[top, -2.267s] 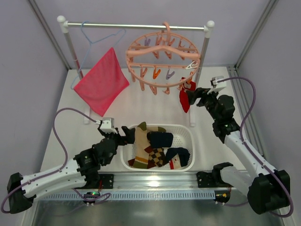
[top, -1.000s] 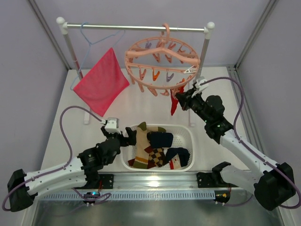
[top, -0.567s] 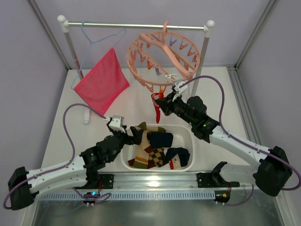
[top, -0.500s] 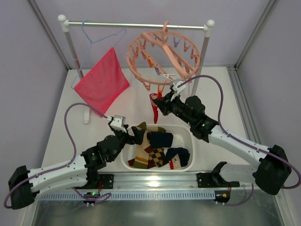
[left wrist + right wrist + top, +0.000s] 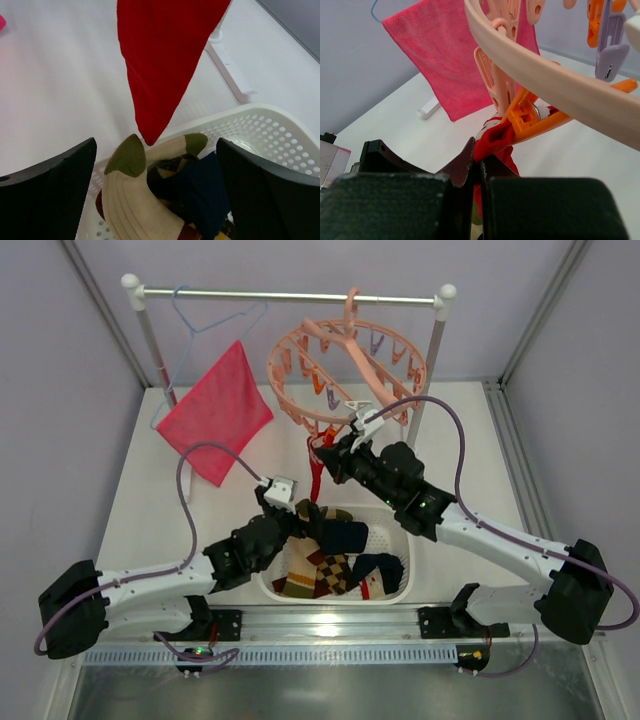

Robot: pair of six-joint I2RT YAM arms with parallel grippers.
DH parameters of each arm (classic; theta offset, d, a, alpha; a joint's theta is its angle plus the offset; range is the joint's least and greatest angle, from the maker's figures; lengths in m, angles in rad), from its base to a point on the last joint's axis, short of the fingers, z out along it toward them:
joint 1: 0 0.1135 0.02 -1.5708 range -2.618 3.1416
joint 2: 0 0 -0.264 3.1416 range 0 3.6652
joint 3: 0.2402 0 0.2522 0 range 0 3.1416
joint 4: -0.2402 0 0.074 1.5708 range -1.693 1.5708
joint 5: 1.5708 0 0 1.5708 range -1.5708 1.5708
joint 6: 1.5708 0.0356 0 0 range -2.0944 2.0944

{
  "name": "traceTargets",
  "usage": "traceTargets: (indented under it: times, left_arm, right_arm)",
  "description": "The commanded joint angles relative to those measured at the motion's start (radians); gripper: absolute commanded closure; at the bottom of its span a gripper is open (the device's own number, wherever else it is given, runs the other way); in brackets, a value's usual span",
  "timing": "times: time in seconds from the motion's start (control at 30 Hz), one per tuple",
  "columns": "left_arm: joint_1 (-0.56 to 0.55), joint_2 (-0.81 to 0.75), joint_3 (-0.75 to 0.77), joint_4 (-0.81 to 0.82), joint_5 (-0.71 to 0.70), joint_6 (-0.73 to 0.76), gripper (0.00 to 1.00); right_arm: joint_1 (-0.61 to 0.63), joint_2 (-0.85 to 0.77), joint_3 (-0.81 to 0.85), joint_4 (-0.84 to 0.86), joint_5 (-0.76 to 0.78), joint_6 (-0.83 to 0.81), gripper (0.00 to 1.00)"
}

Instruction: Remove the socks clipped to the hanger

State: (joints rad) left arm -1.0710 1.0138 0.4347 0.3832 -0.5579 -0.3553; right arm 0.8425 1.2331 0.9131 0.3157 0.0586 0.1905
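Note:
A red sock (image 5: 317,468) hangs from an orange clip (image 5: 535,118) of the tilted salmon-pink ring hanger (image 5: 290,390). My right gripper (image 5: 334,462) is shut on the sock's top edge (image 5: 492,141), just below the clip. The sock's toe (image 5: 156,95) dangles over the white basket (image 5: 398,530). My left gripper (image 5: 291,512) is open at the basket's near-left rim, below the red sock's tip. Between its fingers lie a tan sock with olive toe (image 5: 134,192) and a navy sock (image 5: 205,195). Several socks fill the basket.
A pink-red cloth (image 5: 216,410) hangs on a light-blue wire hanger (image 5: 200,315) from the white rail (image 5: 290,296). The rail's right post (image 5: 436,350) stands just behind my right arm. The rail's foot (image 5: 230,65) lies on the table.
My right gripper has pulled the red sock left and toward the basket, tilting the ring hanger. My left gripper has moved forward and right, under the hanging sock.

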Motion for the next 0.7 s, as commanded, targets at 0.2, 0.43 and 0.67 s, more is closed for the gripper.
traceTargets:
  times: [0.2,0.43,0.67]
  left_arm:
    - [0.003,0.178,0.111,0.169,-0.126,0.082,0.00]
    - [0.003,0.308,0.167,0.256,-0.201,0.150,0.00]
    - [0.005,0.388,0.185,0.364,-0.211,0.214,0.64]
  right_arm:
    - [0.017,-0.007,0.050,0.003,0.053,0.004,0.96]
    - [0.021,-0.021,0.032,-0.003,0.029,0.018,0.96]
    - [0.023,-0.049,0.006,-0.009,0.006,0.030,0.96]
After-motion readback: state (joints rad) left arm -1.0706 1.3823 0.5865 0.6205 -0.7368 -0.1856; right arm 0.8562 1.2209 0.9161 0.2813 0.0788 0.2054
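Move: The red sock hangs from the orange clip, its middle about 6 cm ahead of the left hand, 3 cm to the right and 5 cm higher; its toe end reaches down about level with the open fingers. The white basket's middle is roughly 8 cm back, 6 cm right and 16 cm below the left hand. From the right hand, shut on the cuff, the sock's middle is straight below by some 7 cm, and the orange clip 2 cm ahead, 1 cm right and 3 cm above. The left hand reaches about 5 cm forward and half as far to the right, wide open, to bring the hanging toe end of the red sock between its fingers, rolling and swinging counter-clockwise some 15 degrees in all as it goes, and only near the end does it close to about half its opening, its fingertips coming onto the fabric just above the toe. The right hand all the while keeps its shut grip on the cuff just under the orange clip, staying practically in place. ##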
